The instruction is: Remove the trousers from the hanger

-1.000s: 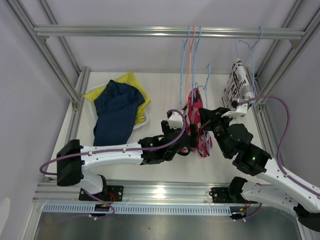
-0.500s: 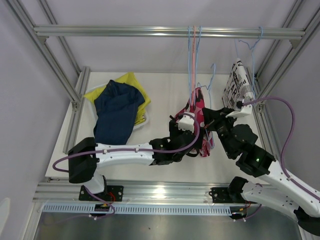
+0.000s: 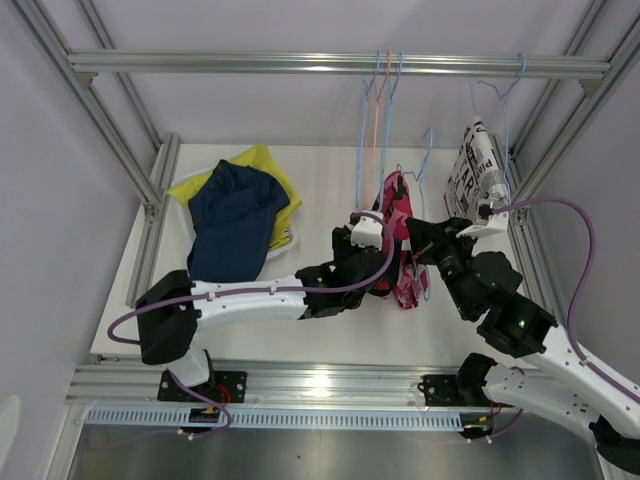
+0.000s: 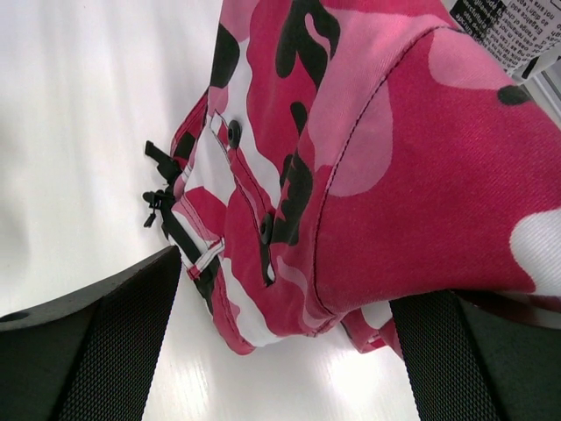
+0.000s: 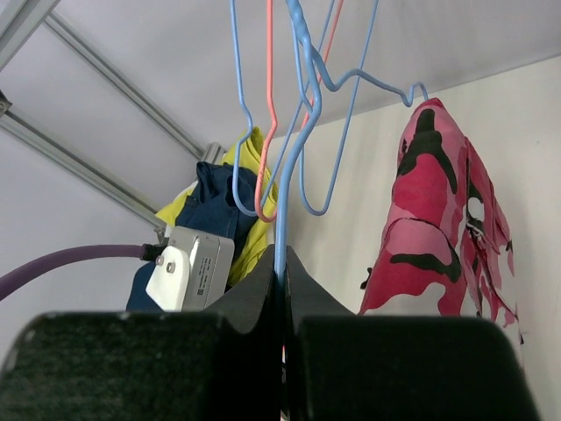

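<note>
The pink-red patterned trousers (image 3: 396,238) hang from one end of a blue wire hanger (image 3: 424,165) that is off the rail. My right gripper (image 3: 424,243) is shut on that hanger's wire (image 5: 282,230), and the trousers (image 5: 431,219) droop to its left. My left gripper (image 3: 383,270) is wide open just left of the trousers. In the left wrist view the cloth (image 4: 368,167) lies between the left gripper's (image 4: 294,294) spread fingers (image 4: 105,351), above the white table. White trousers with black newspaper lettering (image 3: 477,168) hang on another hanger at the right.
Navy trousers (image 3: 232,225) lie on yellow ones (image 3: 268,165) in a pile at the back left of the table. Empty blue and orange hangers (image 3: 378,100) dangle from the top rail (image 3: 250,63). Frame posts stand at both sides.
My left gripper has moved slightly toward the back, up against the pink trousers, still open. The held hanger and trousers have swung slightly right. The right gripper stays shut on the wire.
</note>
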`<action>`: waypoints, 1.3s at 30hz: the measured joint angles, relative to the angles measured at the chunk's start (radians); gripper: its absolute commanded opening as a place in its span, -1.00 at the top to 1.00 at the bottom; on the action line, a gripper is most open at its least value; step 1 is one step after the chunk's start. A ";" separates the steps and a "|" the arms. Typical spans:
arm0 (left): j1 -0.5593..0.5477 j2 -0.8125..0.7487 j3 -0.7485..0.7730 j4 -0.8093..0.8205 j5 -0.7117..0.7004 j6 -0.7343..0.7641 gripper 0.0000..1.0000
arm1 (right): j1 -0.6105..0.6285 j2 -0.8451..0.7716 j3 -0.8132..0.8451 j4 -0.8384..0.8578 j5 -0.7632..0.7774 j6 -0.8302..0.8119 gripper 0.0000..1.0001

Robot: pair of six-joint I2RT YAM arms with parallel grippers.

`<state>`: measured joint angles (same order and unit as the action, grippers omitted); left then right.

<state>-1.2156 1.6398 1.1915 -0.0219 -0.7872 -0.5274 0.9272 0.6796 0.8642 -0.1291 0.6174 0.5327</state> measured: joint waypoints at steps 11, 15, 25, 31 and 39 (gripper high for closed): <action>0.004 0.058 0.037 0.060 0.006 0.036 -0.99 | 0.000 -0.005 -0.019 -0.008 -0.013 0.019 1.00; -0.002 0.069 0.046 0.087 0.004 0.061 -0.93 | 0.000 -0.005 -0.032 -0.002 -0.018 0.027 1.00; -0.019 0.092 0.058 0.179 -0.013 0.163 -0.19 | 0.000 -0.006 -0.035 0.006 -0.046 0.061 1.00; -0.018 0.117 0.081 0.229 -0.026 0.194 0.54 | 0.002 -0.024 -0.044 0.005 -0.049 0.087 1.00; -0.019 0.120 0.081 0.278 -0.031 0.216 0.99 | 0.035 -0.074 -0.049 -0.014 -0.042 0.108 1.00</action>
<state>-1.2343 1.7599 1.2724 0.2558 -0.8181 -0.3115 0.9623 0.6052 0.8150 -0.1436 0.5751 0.6403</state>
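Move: The pink camouflage trousers, hung on the hanger in the right hand, have their middle about 6 cm ahead of the left hand, 4 cm to its right and slightly above. The empty hangers' lower ends hang some 8 cm ahead, straight on, 14 cm above that hand; the printed trousers are roughly 14 cm ahead, 20 cm right and 6 cm up. From the right hand, the camouflage trousers lie about 8 cm straight ahead, 11 cm lower. The left fingers pinch a near fold of the camouflage trousers, closing from wide open to almost shut after the hand works about 4 cm right into the cloth, rising some 3 cm and tipping its fingertips up 10 degrees. The right hand keeps hold of the hanger, sinks about a centimetre, then eases back about 2 cm with a slight roll. ##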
